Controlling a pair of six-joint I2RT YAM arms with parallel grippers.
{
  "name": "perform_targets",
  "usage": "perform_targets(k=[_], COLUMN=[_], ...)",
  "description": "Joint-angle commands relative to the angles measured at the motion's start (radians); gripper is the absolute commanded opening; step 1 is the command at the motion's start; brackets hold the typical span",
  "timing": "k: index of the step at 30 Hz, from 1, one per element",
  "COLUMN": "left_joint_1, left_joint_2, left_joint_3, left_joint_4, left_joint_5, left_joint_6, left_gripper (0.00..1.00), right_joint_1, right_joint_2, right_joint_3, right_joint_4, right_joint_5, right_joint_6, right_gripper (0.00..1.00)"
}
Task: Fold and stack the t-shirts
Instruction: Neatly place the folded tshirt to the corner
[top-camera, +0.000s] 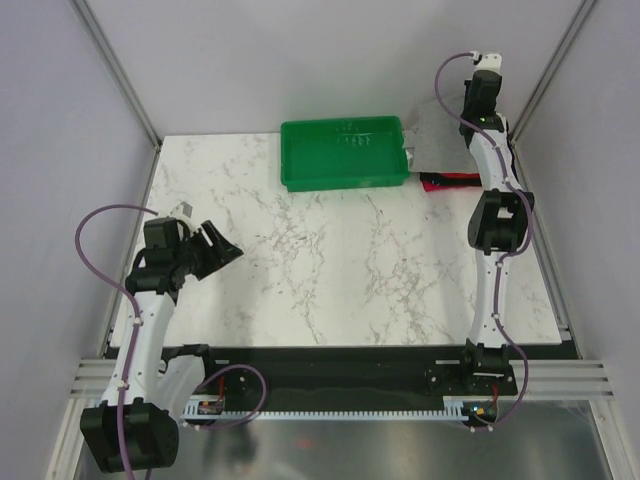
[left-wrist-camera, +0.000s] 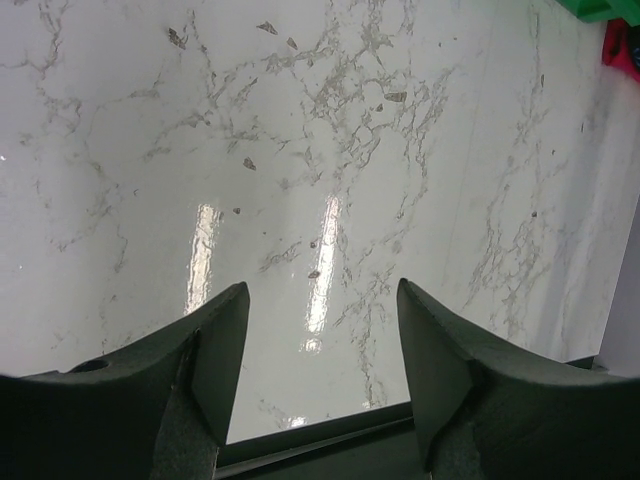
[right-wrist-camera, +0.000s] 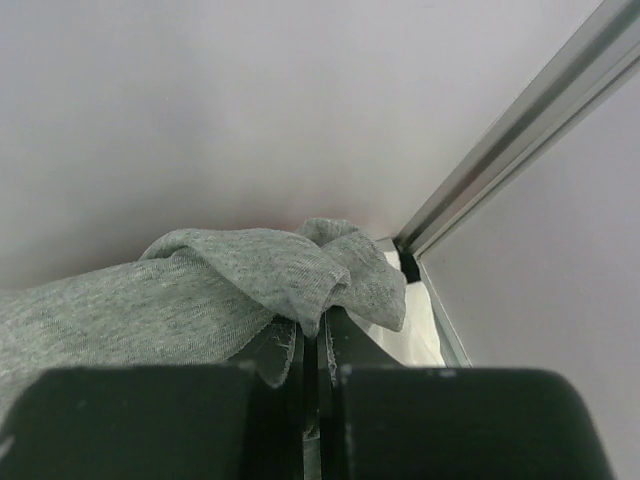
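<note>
The heather-grey t-shirt (top-camera: 434, 128) hangs lifted at the table's far right corner, next to the tray. My right gripper (right-wrist-camera: 318, 326) is shut on a bunched fold of this grey t-shirt (right-wrist-camera: 200, 300), and cloth drapes over both fingertips. In the top view that right gripper (top-camera: 481, 82) is raised high near the back wall. A folded red t-shirt (top-camera: 450, 179) lies under the grey one, with a dark edge beneath it. Over the table's left side my left gripper (top-camera: 214, 246) stands open and holds nothing. Between its jaws (left-wrist-camera: 322, 300) only bare marble shows.
A green plastic tray (top-camera: 345, 172) stands at the back centre of the white marble table (top-camera: 330, 270). Grey walls and aluminium posts (right-wrist-camera: 520, 130) close in the back corners. The tray's corner (left-wrist-camera: 612, 10) and a bit of red cloth (left-wrist-camera: 625, 50) show in the left wrist view.
</note>
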Motion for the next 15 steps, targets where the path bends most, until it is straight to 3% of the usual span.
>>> perform_targets(k=[1,11,14,15], left_joint_1=[-0.006,-0.015,-0.018,-0.021], left_joint_2=[-0.011,-0.003,-0.011,-0.017], left_joint_3=[-0.003,-0.004,-0.003,-0.003], left_joint_4=[0.024,0.023,0.023,0.023], left_joint_5=[-0.025,-0.029,-0.031,-0.032], left_joint_6=[0.022,0.022,0.022,0.02], left_gripper=[0.68,0.68,0.68,0.68], right_joint_1=[-0.009,-0.012,-0.012,-0.011], right_joint_2=[0.03,0.069,0.046,0.026], right_joint_3=[0.043,-0.108,-0.168,-0.181], right_joint_4=[0.218,0.424,0.45,0.452], right_joint_5=[0.018,0.009,0.061,0.067], right_joint_6=[-0.036,-0.07,-0.059,-0.065], right_gripper=[0.0,0.0,0.23,0.48])
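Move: The right hand already holds the grey t-shirt by its far edge; the cloth's body hangs about 11 cm to the hand's left, 6 cm back and 9 cm lower. The stack of folded shirts it goes onto, white on top of red and black, lies with its middle about 7 cm back, 7 cm left and 15 cm below. The green bin is some 37 cm left, 8 cm back and 17 cm down. From the left hand the stack is about 36 cm ahead, 55 cm right and 9 cm lower. Ease the right gripper forward about 2 cm over the far end of the stack while starting down, then sink it nearly straight, some 4 cm down in all, tipping the fingers up roughly 5 degrees. Keep the grey t-shirt pinched until the end of the descent, then start opening the fingers to about a quarter. ##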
